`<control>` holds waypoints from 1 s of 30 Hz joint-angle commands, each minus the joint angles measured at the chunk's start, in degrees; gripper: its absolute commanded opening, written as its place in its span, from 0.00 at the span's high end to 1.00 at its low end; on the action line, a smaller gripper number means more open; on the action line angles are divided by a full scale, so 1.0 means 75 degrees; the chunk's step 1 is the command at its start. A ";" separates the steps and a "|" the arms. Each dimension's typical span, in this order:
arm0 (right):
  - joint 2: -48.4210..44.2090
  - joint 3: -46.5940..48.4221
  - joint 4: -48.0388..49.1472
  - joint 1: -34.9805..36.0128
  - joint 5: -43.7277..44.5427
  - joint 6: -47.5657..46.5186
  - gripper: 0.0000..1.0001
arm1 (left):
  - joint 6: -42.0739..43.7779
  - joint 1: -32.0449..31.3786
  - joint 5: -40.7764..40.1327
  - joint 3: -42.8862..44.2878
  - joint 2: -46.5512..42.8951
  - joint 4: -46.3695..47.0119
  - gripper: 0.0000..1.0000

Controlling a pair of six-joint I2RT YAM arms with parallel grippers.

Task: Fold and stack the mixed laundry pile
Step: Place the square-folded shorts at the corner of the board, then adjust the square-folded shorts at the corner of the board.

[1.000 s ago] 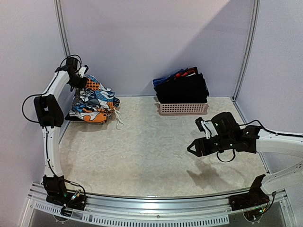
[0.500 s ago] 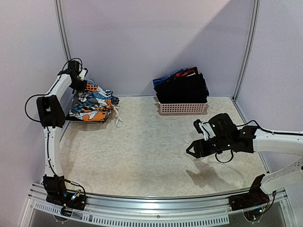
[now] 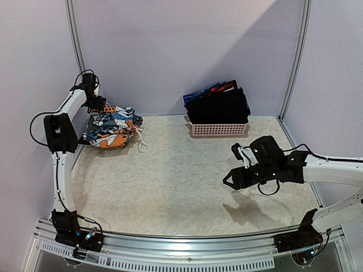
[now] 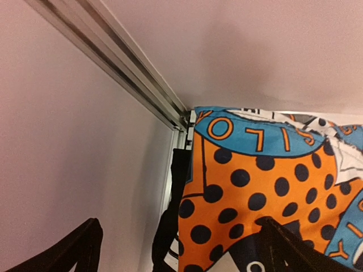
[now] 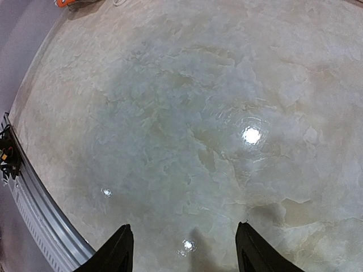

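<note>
The graphic-print garment (image 3: 113, 127), blue, orange, white and black, lies bunched in the far left corner of the table. My left gripper (image 3: 100, 105) hovers at its back edge by the wall, open. In the left wrist view the orange dotted cloth (image 4: 255, 187) lies below the spread fingers of the left gripper (image 4: 178, 226), with a black cloth edge (image 4: 170, 215) beside it. More of the mixed laundry pile, black garments (image 3: 218, 105) with blue and red bits (image 3: 211, 89), fills the pink basket (image 3: 218, 130). My right gripper (image 3: 229, 180) hangs open and empty over bare table (image 5: 182, 228).
A white drawstring (image 3: 140, 144) trails from the print garment onto the table. Purple walls close in the left, back and right; a metal post (image 4: 113, 62) runs down the left corner. A metal rail (image 3: 181, 249) runs along the near edge.
My left gripper opened and let go of the print garment, which settled lower onto the table. The right gripper stayed still.
</note>
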 commanded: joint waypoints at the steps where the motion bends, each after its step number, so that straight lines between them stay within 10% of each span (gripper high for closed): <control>1: -0.0074 0.0127 0.0108 0.0116 -0.0069 -0.0047 0.38 | -0.1384 -0.0099 0.0445 -0.0303 -0.1011 -0.0358 0.05; 18: -0.0432 -0.0071 0.0115 0.0175 -0.0047 -0.0013 0.38 | -0.4210 0.0318 0.1816 -0.7114 -0.4643 0.1959 0.32; 30: -0.0299 -0.0009 0.0106 0.0364 0.0023 0.0002 0.38 | -0.4862 0.1525 0.3829 -0.9033 -0.4951 0.4115 0.47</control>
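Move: The patterned shorts lie bunched on the stack, their middle roughly 8 cm back, 11 cm to the right and 8 cm below the open left hand, which is over their far left part. Beneath them, also about 8 cm back of that hand, are the striped shirt, some 8 cm to its right and 11 below, and the black garment, some 7 cm to its right and 14 below. From the right hand the shorts are about 34 cm ahead, 58 cm left and 4 cm below. With the shorts already released, the left hand lifts about 4 cm clear of their far left part, then sweeps back some 16 cm down the left side of the stack, bowing slightly right before returning left, and sinks to finish about 5 cm lower than it began. On the way it rolls some 40 degrees, left side dropping, turns about 20 degrees counter-clockwise, and narrows its wide-open fingers to about half, coming in empty beside the front-left corner of the shorts. ##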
